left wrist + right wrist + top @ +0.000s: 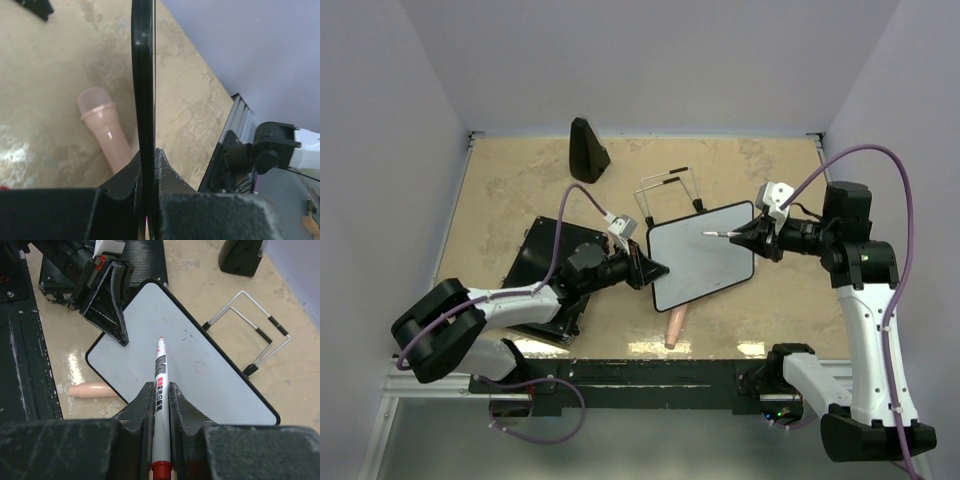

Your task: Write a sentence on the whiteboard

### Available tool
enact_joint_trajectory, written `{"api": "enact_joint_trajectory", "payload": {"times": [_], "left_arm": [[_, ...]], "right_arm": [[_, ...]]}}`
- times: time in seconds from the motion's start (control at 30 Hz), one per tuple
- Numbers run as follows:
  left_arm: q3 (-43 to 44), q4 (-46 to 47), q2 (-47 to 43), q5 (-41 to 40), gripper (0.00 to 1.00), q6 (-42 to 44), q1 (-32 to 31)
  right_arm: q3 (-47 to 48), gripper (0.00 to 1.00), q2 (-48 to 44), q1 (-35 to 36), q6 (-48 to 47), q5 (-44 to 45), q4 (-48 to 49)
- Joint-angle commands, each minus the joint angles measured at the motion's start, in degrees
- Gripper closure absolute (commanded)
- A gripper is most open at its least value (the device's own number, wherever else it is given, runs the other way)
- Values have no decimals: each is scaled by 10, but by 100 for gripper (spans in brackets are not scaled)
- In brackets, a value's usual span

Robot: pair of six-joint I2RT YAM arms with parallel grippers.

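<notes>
The whiteboard point(703, 262) is a white board with a thin black frame, mid-table; it also shows in the right wrist view point(210, 370). My left gripper point(656, 268) is shut on its left edge, seen edge-on as a black rim point(142, 75) between my left gripper's jaws point(149, 156). My right gripper point(748, 238) is shut on a white marker point(161, 371) with a red tip, pointing at the board's middle point(712, 235). I cannot tell if the tip touches. A few tiny marks are on the board. Its wire stand legs point(670, 185) stick out behind it.
A pink cylinder point(675, 325) lies on the table by the board's near edge, also in the left wrist view point(106, 131). A black ribbed case point(545, 275) lies under my left arm. A black wedge point(587, 150) stands at the back.
</notes>
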Motion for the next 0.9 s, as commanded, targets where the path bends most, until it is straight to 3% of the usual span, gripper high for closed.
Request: {"api": "enact_joint_trajectory", "payload": {"times": [0.0, 0.17, 0.53, 0.87], "left_arm": [[-22, 147, -18, -87, 100, -16, -32], [-36, 168, 1, -124, 100, -16, -70], [-68, 225, 19, -118, 100, -19, -78], [-75, 256, 45, -118, 100, -48, -87]], "right_arm": [[-28, 100, -14, -1, -32, 6, -17], [-55, 100, -19, -1, -57, 7, -25], [-107, 100, -17, -2, -132, -18, -42], [-152, 100, -25, -1, -90, -32, 44]]}}
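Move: Gripped at its left edge by the left hand, the whiteboard is tilted back with its middle about 5 cm ahead of that hand, 11 cm to its right and 1 cm lower. From the right hand, which holds the uncapped marker, that middle lies some 14 cm below, 9 cm left and 5 cm ahead. The microphone lies about 4 cm back and 6 cm right of the left hand; the red cap, roughly 7 cm ahead and 6 cm left of it; both some 12 cm below. Sinking about 8 cm almost straight down, the right hand brings the marker towards the whiteboard's face, tip still pointing left and clear of it, turning only slightly counter-clockwise as it keeps its hold. Meanwhile the left hand keeps its pinch on the board's left edge and carries it down and back about 3 cm each over the microphone, slowing in the second half. ##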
